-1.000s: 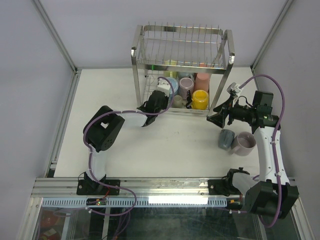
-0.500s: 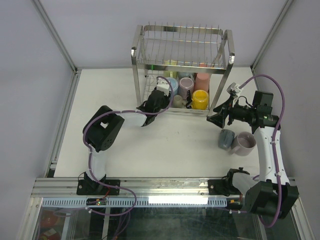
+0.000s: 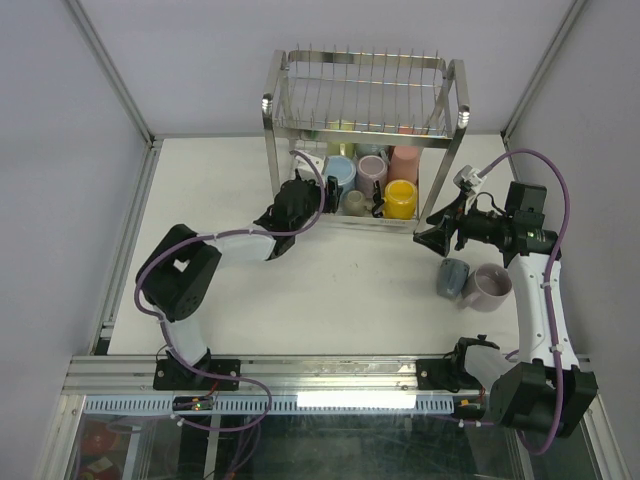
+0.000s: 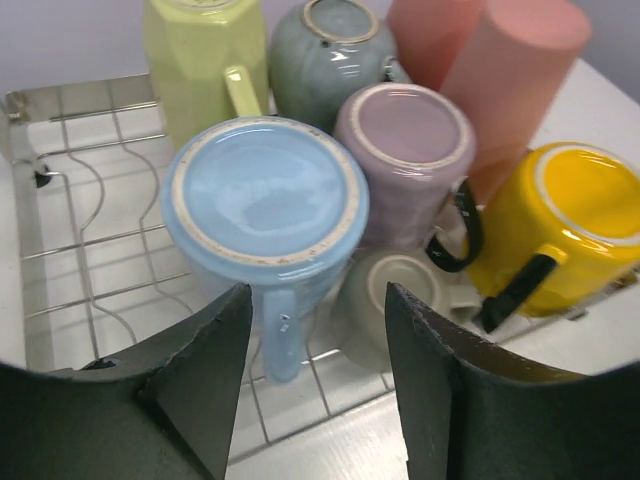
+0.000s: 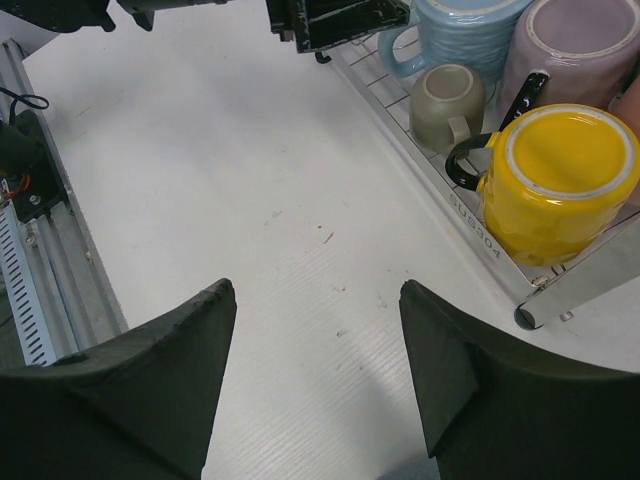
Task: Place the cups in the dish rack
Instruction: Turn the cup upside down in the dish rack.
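The dish rack [image 3: 270,105] stands at the back of the table. Its lower tier holds upside-down cups: light blue [image 4: 265,200], mauve [image 4: 405,140], yellow [image 4: 570,230], pink [image 4: 520,60], pale green [image 4: 200,60], grey-blue [image 4: 325,45] and a small grey-beige one [image 4: 405,270]. My left gripper [image 4: 318,300] hovers open at the rack's front edge, just short of the light blue cup's handle, holding nothing. Two cups lie on the table at the right, a grey-blue one [image 3: 452,277] and a mauve one [image 3: 487,287]. Just behind them, my right gripper [image 3: 432,238] hangs open and empty over bare table.
The rack's upper tier [image 3: 365,75] of upright wires overhangs the stored cups. Bare wire floor [image 4: 90,250] shows left of the light blue cup. The rack's front rail [image 5: 470,215] runs close to my right gripper [image 5: 316,290]. Metal rails border the table.
My left gripper has opened, let go of the light blue cup in the lower tier, and moved up. The right arm has not moved.
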### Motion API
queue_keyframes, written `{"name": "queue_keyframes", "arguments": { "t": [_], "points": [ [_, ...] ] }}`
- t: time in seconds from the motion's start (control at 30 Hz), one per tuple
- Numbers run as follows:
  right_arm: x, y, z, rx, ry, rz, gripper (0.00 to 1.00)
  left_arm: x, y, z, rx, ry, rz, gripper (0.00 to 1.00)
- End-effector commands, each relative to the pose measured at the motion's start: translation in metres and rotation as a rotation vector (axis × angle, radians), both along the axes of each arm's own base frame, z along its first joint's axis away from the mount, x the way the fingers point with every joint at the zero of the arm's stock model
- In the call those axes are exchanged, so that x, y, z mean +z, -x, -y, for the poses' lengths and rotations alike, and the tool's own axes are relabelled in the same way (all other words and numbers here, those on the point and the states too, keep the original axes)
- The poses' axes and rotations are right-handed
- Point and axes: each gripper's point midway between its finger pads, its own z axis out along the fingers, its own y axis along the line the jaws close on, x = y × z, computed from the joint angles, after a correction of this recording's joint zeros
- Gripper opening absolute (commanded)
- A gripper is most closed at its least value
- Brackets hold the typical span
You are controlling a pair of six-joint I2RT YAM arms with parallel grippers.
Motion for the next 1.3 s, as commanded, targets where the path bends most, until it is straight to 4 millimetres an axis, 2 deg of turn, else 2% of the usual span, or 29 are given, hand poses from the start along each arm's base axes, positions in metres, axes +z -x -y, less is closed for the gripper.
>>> {"name": "queue_keyframes", "arguments": {
  "t": [0.0,0.13,0.4,0.57,0.6,0.73,0.97,1.13,1.27],
  "points": [
    [0.01,-0.001,-0.001,0.019,0.001,0.053,0.69,0.051,0.026,0.011,-0.134,0.119,0.096,0.55],
    [0.011,0.0,-0.001,0.024,-0.001,0.058,0.69,0.053,0.049,0.008,-0.207,0.133,0.106,0.57],
    [0.012,0.003,-0.003,0.043,-0.008,0.066,0.69,0.069,0.091,-0.008,-0.28,0.211,0.148,0.63],
    [0.013,0.006,-0.005,0.065,-0.013,0.08,0.7,0.064,0.115,-0.016,-0.315,0.261,0.137,0.68],
    [0.013,0.007,-0.005,0.07,-0.014,0.083,0.7,0.074,0.121,-0.021,-0.316,0.286,0.159,0.7],
    [0.014,0.01,-0.006,0.091,-0.018,0.099,0.69,0.073,0.139,-0.039,-0.299,0.357,0.174,0.77],
    [0.014,0.014,-0.003,0.103,-0.005,0.128,0.7,0.073,0.164,-0.07,-0.244,0.493,0.179,0.98],
    [0.009,0.018,-0.002,0.125,0.017,0.152,0.7,0.064,0.175,-0.085,-0.207,0.602,0.113,0.99],
    [0.005,0.036,-0.006,0.235,0.078,0.253,0.73,0.059,0.184,-0.088,-0.22,0.661,0.063,0.99]
  ]
}}
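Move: The light blue cup, already upside down on the lower shelf, stands about 6 cm ahead of the empty left hand, 2 cm to its right and 6 cm lower. The small grey cup is 2 cm ahead and 6 cm right; the purple cup is 8 cm ahead, 11 cm right. From the right hand the light blue cup is roughly 23 cm ahead and 22 cm left; the dark blue cup lies 7 cm right, 19 cm below. Back and away from the light blue cup the left hand draws, about 17 cm, drifting some 7 cm left and rising slightly, out over the rack's front rail to the open table. It rolls some 30 degrees, left side down, turns a little clockwise, and spreads its half-open fingers wide. The right hand starts late, easing barely 2 cm back. ##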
